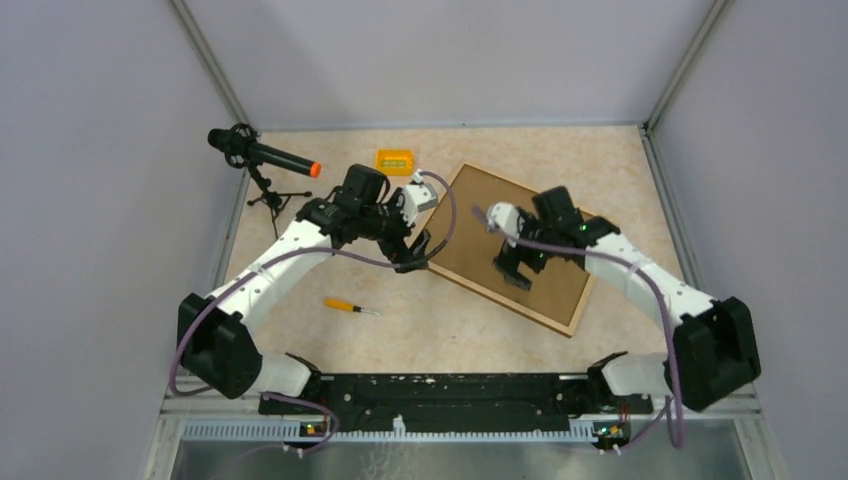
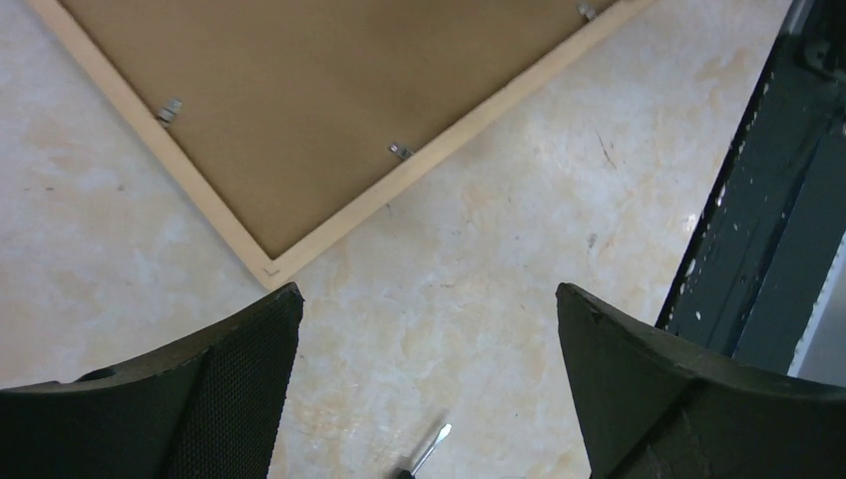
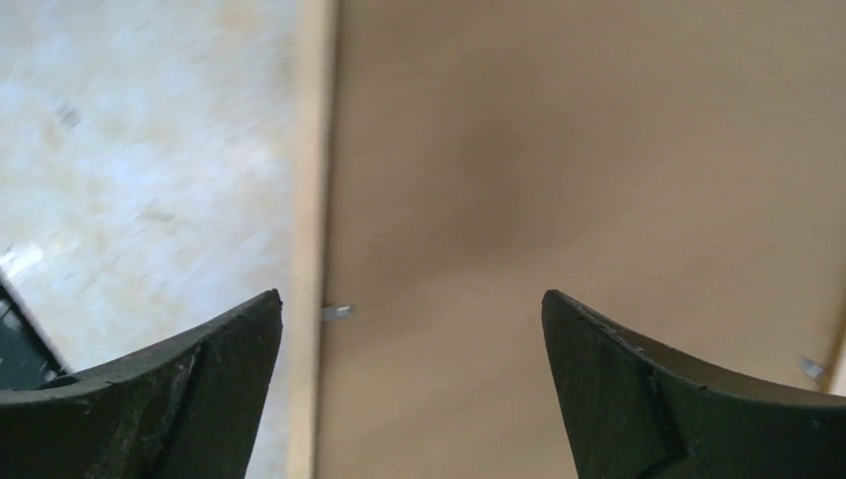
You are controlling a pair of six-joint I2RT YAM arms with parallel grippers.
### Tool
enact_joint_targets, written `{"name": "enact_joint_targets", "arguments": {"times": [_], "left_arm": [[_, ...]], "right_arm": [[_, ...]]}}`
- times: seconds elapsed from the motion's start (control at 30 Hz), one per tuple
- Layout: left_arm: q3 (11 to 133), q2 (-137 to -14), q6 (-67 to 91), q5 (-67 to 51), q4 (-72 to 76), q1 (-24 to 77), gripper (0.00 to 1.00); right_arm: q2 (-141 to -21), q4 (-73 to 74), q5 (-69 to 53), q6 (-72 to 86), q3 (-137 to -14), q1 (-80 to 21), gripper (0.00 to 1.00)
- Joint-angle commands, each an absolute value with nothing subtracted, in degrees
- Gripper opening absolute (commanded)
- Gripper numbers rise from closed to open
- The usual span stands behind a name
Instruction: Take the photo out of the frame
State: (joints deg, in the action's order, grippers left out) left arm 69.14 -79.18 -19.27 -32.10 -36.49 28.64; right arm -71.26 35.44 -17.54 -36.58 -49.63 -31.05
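Note:
The frame point(image 1: 465, 225) lies back side up on the table, tilted diagonally, its brown fibreboard back point(image 2: 319, 100) facing up inside a narrow pale wooden rim point(image 3: 309, 200). The photo is hidden under the back. Small metal tabs point(image 2: 400, 151) sit along the rim; one tab point(image 3: 337, 311) shows between my right fingers. My right gripper point(image 1: 515, 270) hangs open over the frame's back near its edge point(image 3: 411, 294). My left gripper point(image 1: 415, 250) stands open over bare table just off the frame's left corner point(image 2: 427, 289). Neither holds anything.
An orange-handled screwdriver point(image 1: 350, 306) lies on the table left of the frame; its tip point(image 2: 431, 444) shows below my left fingers. A yellow box point(image 1: 394, 160) and a telescope on a tripod point(image 1: 262, 155) stand at the back left. The black base rail point(image 1: 450, 390) runs along the near edge.

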Motion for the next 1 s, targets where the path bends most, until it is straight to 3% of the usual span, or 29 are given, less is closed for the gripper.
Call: {"name": "enact_joint_targets", "arguments": {"times": [0.0,0.2,0.33,0.7,0.97], "left_arm": [[65.3,-80.4,-26.7,-29.9,-40.2,32.3,0.99],[61.1,-83.4,-28.3,-21.3,-39.5,39.8,0.99],[62.2,-88.0,-27.3,-20.6,-39.6,41.1,0.99],[65.0,-99.7,-24.1,-20.4,-35.0,41.1,0.99],[69.3,-106.1,-21.2,-19.9,-33.8,39.6,0.99]], "right_arm": [[-80.3,38.5,-27.6,-35.7,-60.6,-17.5,0.99],[-98.0,45.6,-30.5,-35.7,-80.1,-1.1,0.99],[-108.1,46.7,-27.4,-34.0,-90.0,4.4,0.99],[-125.2,52.3,-25.1,-33.4,-107.8,7.6,0.99],[-130.1,59.5,-29.2,-38.4,-106.6,7.6,0.99]]}}
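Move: The frame lies face down. The left hand's near-edge clip, the one by the frame's left corner, is about 9 cm to its right, 3 cm ahead and 18 cm down; that left corner is some 8 cm ahead and 2 cm left, the screwdriver about 8 cm back and 23 cm left. The right hand's far-edge clip lies roughly 23 cm ahead, 18 cm right and 9 cm below; the frame's right corner is 6 cm nearer and 9 cm farther right than that clip, and the near edge's other clip is about 8 cm back and 2 cm right of the hand. The right hand sweeps some 23 cm forward and 18 cm right across the brown backing to the far-edge clip, turning about 35 degrees clockwise, then sinks and eases slightly back over the clip with its fingers still wide open. Meanwhile the left hand, open too, drops about 16 cm beside the near edge, first drawing back 6 cm and tipping its fingers more steeply down, then creeping forward and right towards the near-edge clip. ##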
